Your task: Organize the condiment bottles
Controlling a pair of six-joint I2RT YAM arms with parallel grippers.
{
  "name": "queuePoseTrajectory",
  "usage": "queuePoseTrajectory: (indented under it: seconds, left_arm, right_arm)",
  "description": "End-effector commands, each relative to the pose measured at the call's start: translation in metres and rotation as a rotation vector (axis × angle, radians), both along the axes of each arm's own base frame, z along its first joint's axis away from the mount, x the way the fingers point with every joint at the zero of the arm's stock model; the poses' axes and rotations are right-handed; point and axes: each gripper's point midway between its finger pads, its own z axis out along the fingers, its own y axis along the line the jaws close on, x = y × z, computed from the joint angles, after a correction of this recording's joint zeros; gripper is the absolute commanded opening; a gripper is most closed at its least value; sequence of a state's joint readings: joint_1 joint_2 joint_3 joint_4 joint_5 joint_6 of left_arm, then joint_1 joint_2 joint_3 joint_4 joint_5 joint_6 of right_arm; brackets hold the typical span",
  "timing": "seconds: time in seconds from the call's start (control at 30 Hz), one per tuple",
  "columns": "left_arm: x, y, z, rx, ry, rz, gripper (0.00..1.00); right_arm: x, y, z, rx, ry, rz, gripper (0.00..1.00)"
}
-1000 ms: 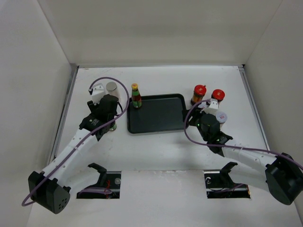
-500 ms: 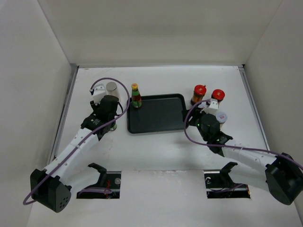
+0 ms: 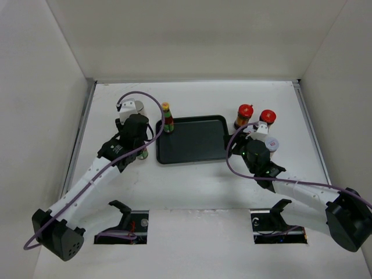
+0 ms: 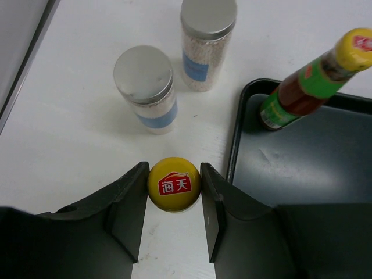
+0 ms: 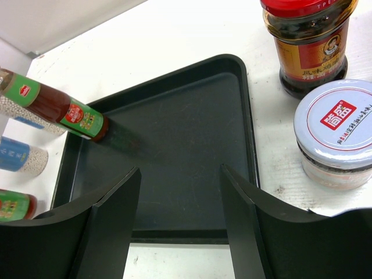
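Observation:
My left gripper (image 4: pixel 174 187) is shut on the yellow cap of a slim green-labelled bottle (image 4: pixel 174 183), just left of the black tray (image 4: pixel 302 168). A second yellow-capped bottle (image 3: pixel 167 118) stands in the tray's far left corner. Two grey-topped white cylinders (image 4: pixel 145 87) (image 4: pixel 207 40) stand on the table beyond my left fingers. Over the tray's near right edge, my right gripper (image 5: pixel 180 174) is open and holds nothing. Two red-lidded jars (image 3: pixel 245 113) (image 3: pixel 267 117) and a pale-lidded pale jar (image 5: pixel 337 131) stand right of the tray.
The tray (image 3: pixel 195 142) lies at the middle of the white table, walled in at the back and on both sides. Purple cables loop over both arms. The right wrist housing hides the table just left of the pale-lidded jar.
The left jaws have closed onto the yellow cap, and the left arm has shifted a little toward the tray with the bottle. The right arm has not moved.

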State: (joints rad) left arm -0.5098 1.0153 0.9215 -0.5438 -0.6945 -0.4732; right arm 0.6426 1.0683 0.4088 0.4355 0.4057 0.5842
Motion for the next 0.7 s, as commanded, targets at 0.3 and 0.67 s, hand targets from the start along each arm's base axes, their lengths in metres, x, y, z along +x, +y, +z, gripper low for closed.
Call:
queuePoseTrajectory:
  seconds: [0.3, 0.67]
  left_arm:
    - [0.023, -0.064, 0.094, -0.120, -0.246, -0.135, 0.18]
    - [0.046, -0.111, 0.087, -0.163, -0.263, -0.222, 0.18]
  right_arm:
    - [0.003, 0.005, 0.016, 0.052, -0.048, 0.008, 0.63]
    - [0.003, 0.005, 0.017, 0.052, -0.047, 0.008, 0.63]
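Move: The left gripper still holds the second yellow-capped sauce bottle by its cap. Its place, the left front part of the black tray, lies about 9 cm right, 4 cm ahead and 15 cm below the hand. The standing sauce bottle is some 10 cm ahead and 10 cm right; the near shaker is 8 cm ahead, 5 cm left, the far shaker 14 cm ahead, 2 cm left. From the right hand the place is roughly 26 cm left, 2 cm ahead. Carry the held sauce bottle right about 9 cm and a little forward, over the tray's left rim to the near side of the standing bottle. Arc up some 5 cm on the way, then sink about half of that back, turning the wrist some 10 degrees clockwise and keeping the fingers shut on the cap. ##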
